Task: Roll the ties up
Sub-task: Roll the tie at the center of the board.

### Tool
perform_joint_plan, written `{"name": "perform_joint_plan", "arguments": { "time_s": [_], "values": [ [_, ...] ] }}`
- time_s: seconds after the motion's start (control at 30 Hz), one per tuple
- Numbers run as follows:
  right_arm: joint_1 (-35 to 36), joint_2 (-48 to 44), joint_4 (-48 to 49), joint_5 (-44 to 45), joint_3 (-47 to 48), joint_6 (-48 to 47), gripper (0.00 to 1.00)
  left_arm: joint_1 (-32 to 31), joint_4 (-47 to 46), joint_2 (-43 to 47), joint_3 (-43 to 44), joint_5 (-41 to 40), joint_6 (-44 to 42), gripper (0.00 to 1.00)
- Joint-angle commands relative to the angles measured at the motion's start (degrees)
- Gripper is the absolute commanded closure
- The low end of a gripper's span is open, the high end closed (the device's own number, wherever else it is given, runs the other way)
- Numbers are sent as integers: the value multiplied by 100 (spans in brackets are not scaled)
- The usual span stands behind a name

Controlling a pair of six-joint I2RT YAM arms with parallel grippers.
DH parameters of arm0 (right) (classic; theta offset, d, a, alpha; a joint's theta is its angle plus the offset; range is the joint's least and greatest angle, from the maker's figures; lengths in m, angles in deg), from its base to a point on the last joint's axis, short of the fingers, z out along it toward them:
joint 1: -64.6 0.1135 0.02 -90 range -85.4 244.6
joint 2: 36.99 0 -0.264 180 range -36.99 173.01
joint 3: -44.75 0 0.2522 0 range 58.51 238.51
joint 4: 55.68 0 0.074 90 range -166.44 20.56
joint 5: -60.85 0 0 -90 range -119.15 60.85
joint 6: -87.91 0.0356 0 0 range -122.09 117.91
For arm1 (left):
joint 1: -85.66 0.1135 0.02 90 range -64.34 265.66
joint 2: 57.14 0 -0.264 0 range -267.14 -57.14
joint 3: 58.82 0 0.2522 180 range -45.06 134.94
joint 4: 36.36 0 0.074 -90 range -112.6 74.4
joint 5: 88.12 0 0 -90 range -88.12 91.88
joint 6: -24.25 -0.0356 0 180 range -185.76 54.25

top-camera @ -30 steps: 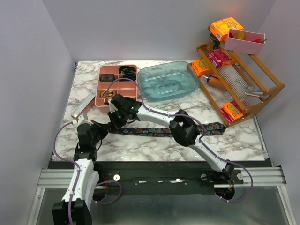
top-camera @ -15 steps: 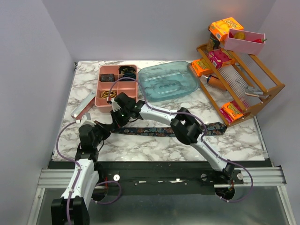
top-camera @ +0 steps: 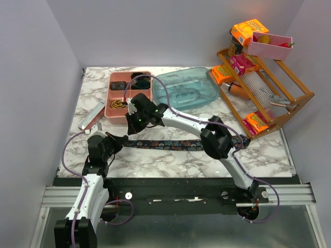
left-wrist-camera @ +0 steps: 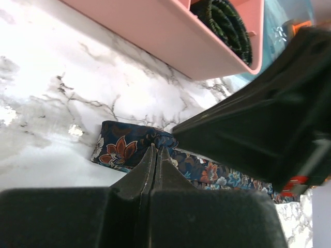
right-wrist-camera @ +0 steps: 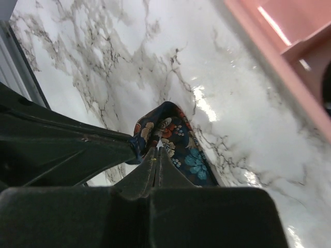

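One of the ties (top-camera: 176, 145), dark with orange and blue flowers, lies stretched left to right across the marble near the front edge. Its left end (left-wrist-camera: 121, 150) is folded over and stands up a little (right-wrist-camera: 178, 139). My left gripper (top-camera: 123, 139) is shut on that folded end, fingertips pinching the fabric edge (left-wrist-camera: 156, 150). My right gripper (top-camera: 130, 129) is shut with nothing in it, and hovers just behind the fold with its tips over the print (right-wrist-camera: 158, 150).
A pink compartment tray (top-camera: 116, 106) holding dark rolled items (top-camera: 139, 81) stands just behind the grippers, its wall close by (left-wrist-camera: 170, 36). A teal basin (top-camera: 183, 90) sits beside it. At the right stands a wooden rack (top-camera: 269, 98) with snack boxes. A silver bar (top-camera: 92, 116) lies at left.
The right arm has drawn back and to the right, away from the tie's left end. The left gripper has stayed at that end, still shut.
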Motion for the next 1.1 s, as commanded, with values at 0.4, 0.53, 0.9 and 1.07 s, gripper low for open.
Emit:
{"name": "perform_joint_plan", "arguments": {
  "time_s": [0.4, 0.53, 0.9, 1.07],
  "values": [
    [-70, -552, -77, 354, -446, -282, 100, -636, -368, -815, 183, -419, -21, 100],
    [-62, -499, -69, 354, -437, -273, 100, -760, -544, -1219, 262, -507, 32, 100],
    [-71, -393, -51, 187, -481, -246, 99, -804, -737, -1598, 315, -578, 155, 59],
    [-62, -411, -7, 196, -507, -255, 100, -822, -922, -1703, 262, -525, 260, 53]
  ]
}}
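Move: Just right of the left hand, whose shut fingers hold up the tie's folded end, lies the spot on the tie it is taken to: about 3 cm to the right, level ahead, some 4 cm below. The pink box's middle is roughly 19 cm ahead of this hand and 1 cm right; the grey bar is 11 cm ahead, 15 cm left. From the right hand the same spot is about 2 cm back, 1 cm right, 6 cm below. Lowering the pinched end onto the tie, the left hand sinks about 3.5 cm and shifts some 2.5 cm right, its fingers tipping slightly further down; once nearly down, it opens them to about half, letting go. The right hand, fingers shut, rises and edges forward about 1 cm, then sinks back while shifting roughly 2 cm right, and stays above the tie. ##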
